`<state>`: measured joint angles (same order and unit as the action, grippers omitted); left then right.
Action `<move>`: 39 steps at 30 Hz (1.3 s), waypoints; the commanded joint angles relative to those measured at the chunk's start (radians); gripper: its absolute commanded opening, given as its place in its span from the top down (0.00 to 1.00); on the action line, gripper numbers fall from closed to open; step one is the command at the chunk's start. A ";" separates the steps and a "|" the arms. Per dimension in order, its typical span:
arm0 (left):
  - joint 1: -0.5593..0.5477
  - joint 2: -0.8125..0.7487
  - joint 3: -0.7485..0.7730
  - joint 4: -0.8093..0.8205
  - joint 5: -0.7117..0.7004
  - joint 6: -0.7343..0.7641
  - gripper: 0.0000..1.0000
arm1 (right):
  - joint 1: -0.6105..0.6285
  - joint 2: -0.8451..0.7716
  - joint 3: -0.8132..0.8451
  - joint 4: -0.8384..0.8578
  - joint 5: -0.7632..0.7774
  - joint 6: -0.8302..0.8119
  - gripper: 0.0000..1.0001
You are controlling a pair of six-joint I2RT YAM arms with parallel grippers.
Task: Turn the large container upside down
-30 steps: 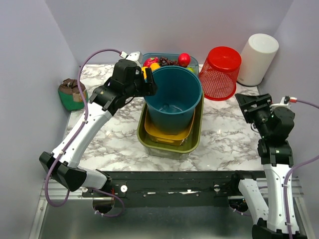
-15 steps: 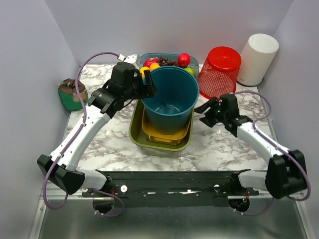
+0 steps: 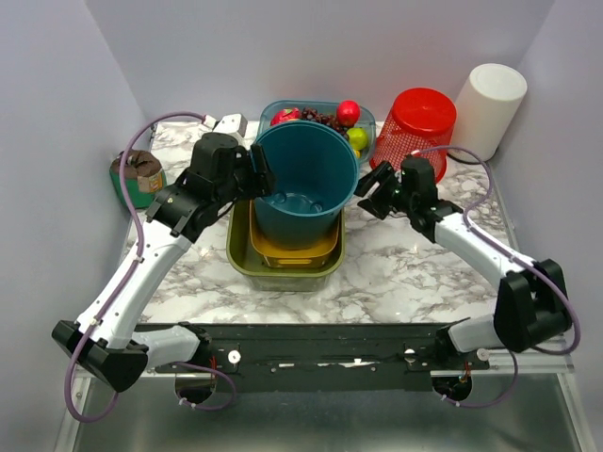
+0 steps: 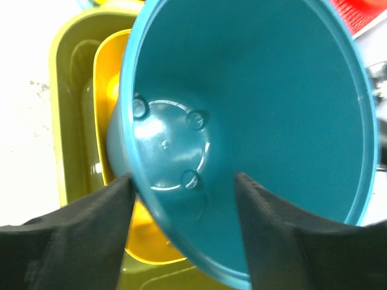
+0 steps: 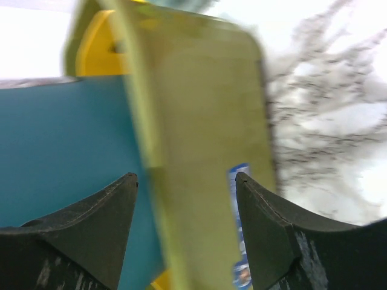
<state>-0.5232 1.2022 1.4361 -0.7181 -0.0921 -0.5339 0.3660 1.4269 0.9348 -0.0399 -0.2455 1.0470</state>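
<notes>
The large container, a teal bucket (image 3: 301,174) (image 4: 272,121) (image 5: 60,151), stands upright inside a yellow tub (image 3: 292,254) (image 4: 109,78) that is nested in an olive-green tub (image 3: 283,278) (image 5: 205,151). My left gripper (image 3: 259,179) (image 4: 184,178) is open and straddles the bucket's left rim, with one finger outside the wall and one inside. My right gripper (image 3: 369,193) (image 5: 186,178) is open just to the right of the stack. Its view is blurred and shows the olive tub's edge between the fingers.
A red mesh basket (image 3: 415,137) sits upside down at the back right, next to a white cylinder (image 3: 488,111). A clear box of fruit (image 3: 316,115) stands right behind the bucket. A small green pot (image 3: 139,177) sits at the left edge.
The whole stack has slid left with my left gripper at the bucket's rim. My right arm has swung in from the right edge to the bucket's right side.
</notes>
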 commanded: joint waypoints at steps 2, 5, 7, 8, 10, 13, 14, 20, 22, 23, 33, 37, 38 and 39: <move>0.017 -0.038 -0.062 0.006 -0.009 -0.003 0.53 | 0.019 -0.227 0.010 -0.106 0.135 0.118 0.26; 0.023 -0.047 -0.083 0.028 -0.008 -0.009 0.65 | 0.051 -0.393 -0.045 -0.141 0.286 0.229 0.26; 0.028 -0.044 -0.082 0.032 -0.008 -0.009 0.75 | 0.105 -0.463 -0.027 -0.264 0.441 0.281 0.26; 0.029 -0.044 -0.080 0.034 -0.006 -0.009 0.78 | 0.126 -0.512 -0.018 -0.302 0.486 0.345 0.26; 0.034 -0.036 -0.066 0.026 -0.001 -0.008 0.84 | 0.168 -0.540 0.011 -0.360 0.542 0.364 0.26; 0.034 -0.039 -0.072 0.034 0.006 -0.018 0.87 | 0.255 -0.546 0.058 -0.446 0.522 0.383 0.26; 0.032 -0.046 -0.081 0.045 0.015 -0.035 0.88 | 0.283 -0.546 0.058 -0.463 0.520 0.422 0.26; 0.032 -0.035 -0.092 0.083 0.041 -0.060 0.88 | 0.522 -0.605 -0.001 -0.445 0.692 0.571 0.27; 0.032 -0.033 -0.082 0.080 0.048 -0.063 0.88 | 0.586 -0.606 0.018 -0.411 0.749 0.547 0.27; 0.032 -0.032 -0.080 0.080 0.049 -0.067 0.87 | 0.608 -0.594 0.031 -0.408 0.749 0.535 0.27; 0.034 -0.021 -0.083 0.095 0.078 0.015 0.87 | 1.025 -0.280 0.192 -0.514 1.140 1.115 0.30; 0.035 -0.049 -0.114 0.152 0.124 0.011 0.87 | 1.039 -0.125 0.357 -0.630 1.157 1.238 0.30; 0.034 -0.055 -0.118 0.160 0.130 0.009 0.87 | 1.039 -0.105 0.390 -0.641 1.161 1.281 0.30; 0.035 -0.059 -0.127 0.170 0.137 0.008 0.87 | 1.039 -0.085 0.403 -0.655 1.199 1.309 0.32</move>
<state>-0.4816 1.1709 1.3357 -0.6327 -0.0757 -0.5312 1.3960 1.2823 1.2350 -0.5728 0.7860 1.9408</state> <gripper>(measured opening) 0.184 0.703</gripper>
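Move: The large teal container stands in the olive bin. Its left rim already sits between the left hand's open fingers, its middle about 10 cm right, 2 ahead and 15 below. The olive bin's middle is roughly 8 cm right, level ahead and 26 below; the fruit tray some 27 ahead, 13 right and 28 below. From the right hand the container is some 15 cm left, 4 back, nearly level in height; the upturned red basket is about 17 ahead, 15 right and 8 below. The left fingers close and pinch the container's left rim, the hand easing about 2 cm left and down as they shut, then holding with a slight drift back right. The right hand, fingers staying open, rises some 15 cm clear of the bin's side while drawing back, then swings left around to the container's near rim, ending about 20 cm back, 14 left and 12 higher, turned some 20 degrees. ##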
